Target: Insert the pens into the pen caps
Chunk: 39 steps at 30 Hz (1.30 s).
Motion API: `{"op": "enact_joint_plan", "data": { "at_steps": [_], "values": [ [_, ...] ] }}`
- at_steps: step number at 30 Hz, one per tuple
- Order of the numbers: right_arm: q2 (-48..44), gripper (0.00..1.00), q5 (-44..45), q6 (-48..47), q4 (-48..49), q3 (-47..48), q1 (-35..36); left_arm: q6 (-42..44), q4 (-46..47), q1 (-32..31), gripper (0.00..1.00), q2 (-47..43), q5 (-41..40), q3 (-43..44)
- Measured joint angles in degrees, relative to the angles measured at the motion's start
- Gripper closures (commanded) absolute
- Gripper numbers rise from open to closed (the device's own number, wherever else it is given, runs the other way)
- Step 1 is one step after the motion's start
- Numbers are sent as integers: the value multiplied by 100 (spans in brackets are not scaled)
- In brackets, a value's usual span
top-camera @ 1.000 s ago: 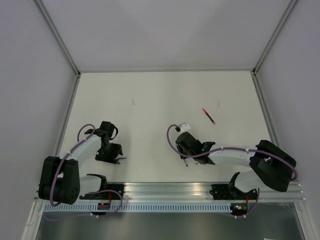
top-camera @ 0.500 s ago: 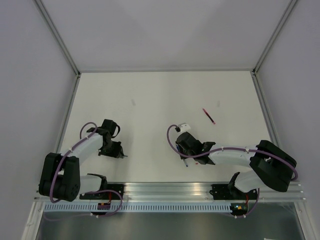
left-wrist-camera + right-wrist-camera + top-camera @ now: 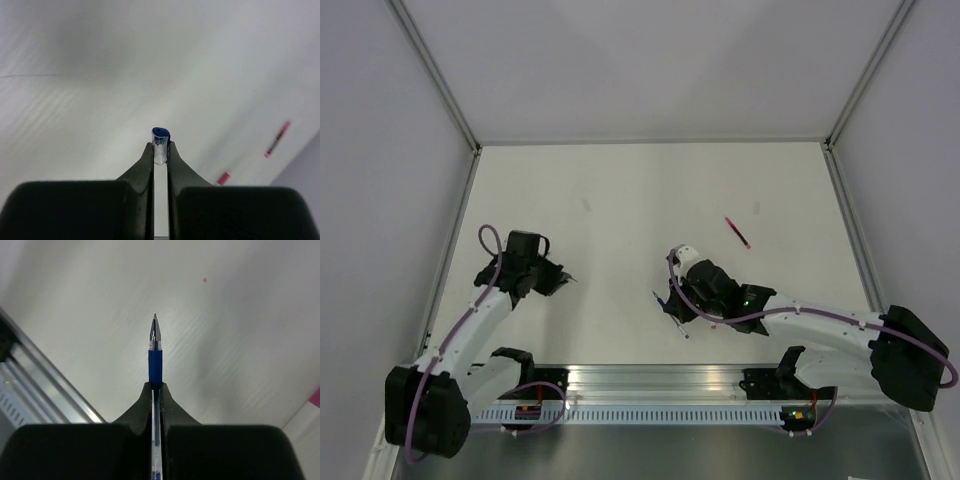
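In the left wrist view my left gripper (image 3: 160, 148) is shut on a small blue-topped clear pen cap (image 3: 160, 141), which sticks out past the fingertips above the table. From above, the left gripper (image 3: 558, 279) is at the table's left side. My right gripper (image 3: 156, 386) is shut on a blue pen (image 3: 155, 355), whose metal tip points forward, away from the jaws. In the top view the right gripper (image 3: 675, 305) is near the table's middle, and the blue pen (image 3: 683, 331) shows as a thin line beside it. The two grippers are well apart.
A red pen (image 3: 737, 231) lies on the white table at the right, with a small red cap (image 3: 757, 208) nearer to me, by my right gripper. Both also show in the left wrist view as the red pen (image 3: 277, 139) and red cap (image 3: 223, 178). An aluminium rail (image 3: 660, 378) runs along the near edge.
My left gripper has shut on the blue cap and lifted up and away from the near edge. The right arm has stretched out, carrying the blue pen slightly left.
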Motion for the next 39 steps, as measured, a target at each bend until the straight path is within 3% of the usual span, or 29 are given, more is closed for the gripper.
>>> {"op": "enact_joint_plan", "data": {
  "at_steps": [5,9,15,21,29,39],
  "values": [
    [-763,100,-407,-166,181,234,0,944,1360,-2,98,-837,898,184],
    [-970,100,-625,-240,457,304,9,1248,2653,-2,98,-813,1891,201],
    [-1014,100,-949,-192,1097,304,9,1141,5036,-7,98,-446,3471,-122],
    [-1016,100,-1163,-39,1696,297,9,831,6824,-203,98,-496,4343,-417],
    [-1357,100,-1220,111,2356,155,13,686,7884,-826,98,-734,4697,-444],
    [-1705,100,-1213,173,2741,4,13,695,8050,-1355,98,-743,4583,-444]
  ]
}}
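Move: The blue cap is already in the left fingers and the blue pen in the right ones. The pen's middle lies about 24 cm to the left hand's right and 8 cm nearer the base, at much the same height; the green pen lies about 7 cm left, 3 cm ahead and 6 cm below. From the right hand, the cap is about 23 cm left and 6 cm ahead, level in height; the pink-ended pen lies about 8 cm right, level fore and aft, 6 cm below. Upward, both hands rise from near the table towards each other, still pinching cap and pen. The left climbs some 27 cm and swings about 16 cm right, first reaching forward 5 cm, then drawing back 10, its fingers turning up from pointing down to roughly level, aimed right. The right rises 20 cm and goes 5 cm left, rolling its left side up about 40 degrees, before both ease to a stop. ##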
